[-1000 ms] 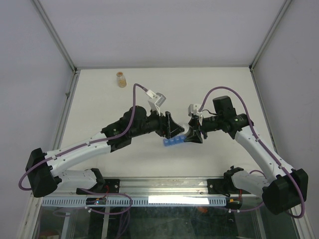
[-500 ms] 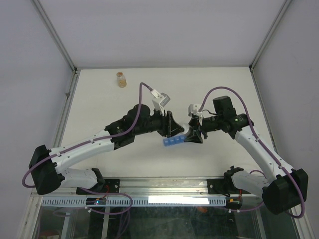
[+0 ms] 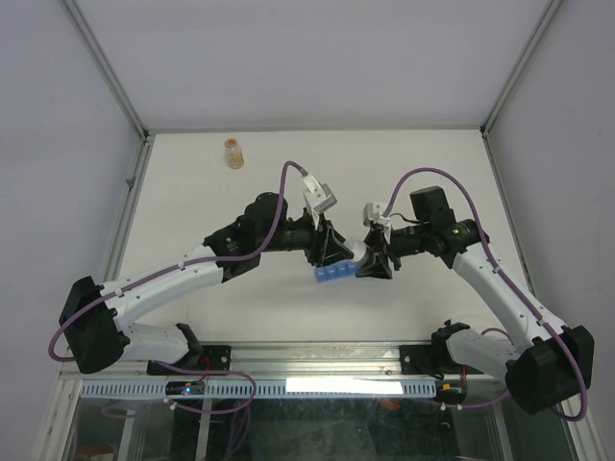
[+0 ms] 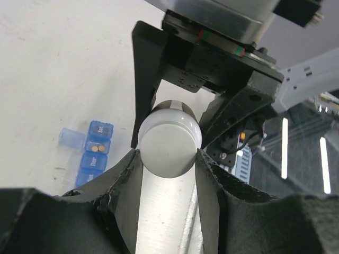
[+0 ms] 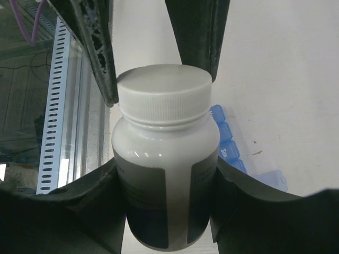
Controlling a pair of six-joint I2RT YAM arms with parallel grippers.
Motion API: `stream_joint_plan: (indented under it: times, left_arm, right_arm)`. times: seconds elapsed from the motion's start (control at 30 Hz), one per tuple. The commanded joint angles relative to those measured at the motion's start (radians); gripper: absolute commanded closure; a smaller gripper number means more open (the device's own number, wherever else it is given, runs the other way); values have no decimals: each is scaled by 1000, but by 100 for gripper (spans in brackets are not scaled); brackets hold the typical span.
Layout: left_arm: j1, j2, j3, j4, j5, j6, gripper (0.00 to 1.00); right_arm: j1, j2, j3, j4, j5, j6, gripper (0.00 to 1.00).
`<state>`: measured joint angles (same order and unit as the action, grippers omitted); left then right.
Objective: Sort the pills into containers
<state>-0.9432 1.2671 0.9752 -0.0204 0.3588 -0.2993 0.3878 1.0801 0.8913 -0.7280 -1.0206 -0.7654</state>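
Note:
A white bottle [image 5: 167,180] with a dark label is held in the air by its body, my right gripper [image 5: 166,166] shut on it. My left gripper [image 4: 168,159] is shut on the bottle's white cap [image 4: 169,145], meeting it head-on. In the top view both grippers [image 3: 336,252] [image 3: 371,261] join at the bottle [image 3: 358,254] just above the containers [image 3: 334,275], a short blue strip on the table. One compartment of the containers [image 4: 95,153] stands open with two orange pills [image 4: 95,149] in it.
A small amber bottle [image 3: 233,153] stands at the far left of the table. The table's metal front rail [image 5: 55,121] runs close below the grippers. A loose-looking blue lid flap [image 4: 71,138] lies beside the strip.
My left gripper has closed its fingers onto the bottle's cap, and its wrist has shifted slightly right. The right arm and the bottle have stayed put.

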Motion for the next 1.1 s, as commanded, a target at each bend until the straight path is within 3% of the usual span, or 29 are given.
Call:
stream_joint_plan:
  times: [0.0,0.2,0.33,0.53,0.7,0.83,0.93,1.07]
  left_arm:
    - [-7,32,22,64,403,342,68]
    - [13,83,50,69,546,636,54]
    - [68,119,76,118,606,677,46]
    - [113,55,-63,463,503,464,2]
    - [121,-36,-174,572,401,357,1]
    - [122,-158,-290,621,241,208,1]
    - [127,-250,-380,653,114,14,1]
    - [130,-341,-463,688,54,-193,1]
  right_arm:
    - [1,-14,29,66,-22,4,100]
    - [0,-19,29,62,-28,1,100]
    - [2,-22,30,58,-30,-1,100]
    - [0,-32,28,58,-27,-5,100]
    - [1,-31,28,58,-29,-7,100]
    - [1,-32,29,58,-29,-7,100]
    - [1,-30,28,57,-29,-7,100]
    - [1,-25,28,57,-30,-7,100]
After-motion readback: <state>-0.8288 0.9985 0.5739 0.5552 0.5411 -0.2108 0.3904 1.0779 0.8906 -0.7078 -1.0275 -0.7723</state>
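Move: The left fingers are already shut on the white bottle cap, so it sits right at the left hand point; the bottle's body lies about 5 cm to the right of this hand and 2 cm lower, level with it fore and aft. The blue pill organizer is on the table some 3 cm ahead, neither left nor right, and roughly 18 cm below. From the right hand, which holds the bottle, the cap is about 4 cm to the left and 2 cm up. With its grip on the cap, the left hand rolls about its own pointing direction by some 30 degrees, clockwise as seen from that hand looking at the cap, while the right hand keeps the bottle clamped and is carried about 1 cm back, then returns. The left fingers then open wide and let go of the cap, and the hand draws off to the left by about 6 cm, rising some 3 cm, away from the bottle. ##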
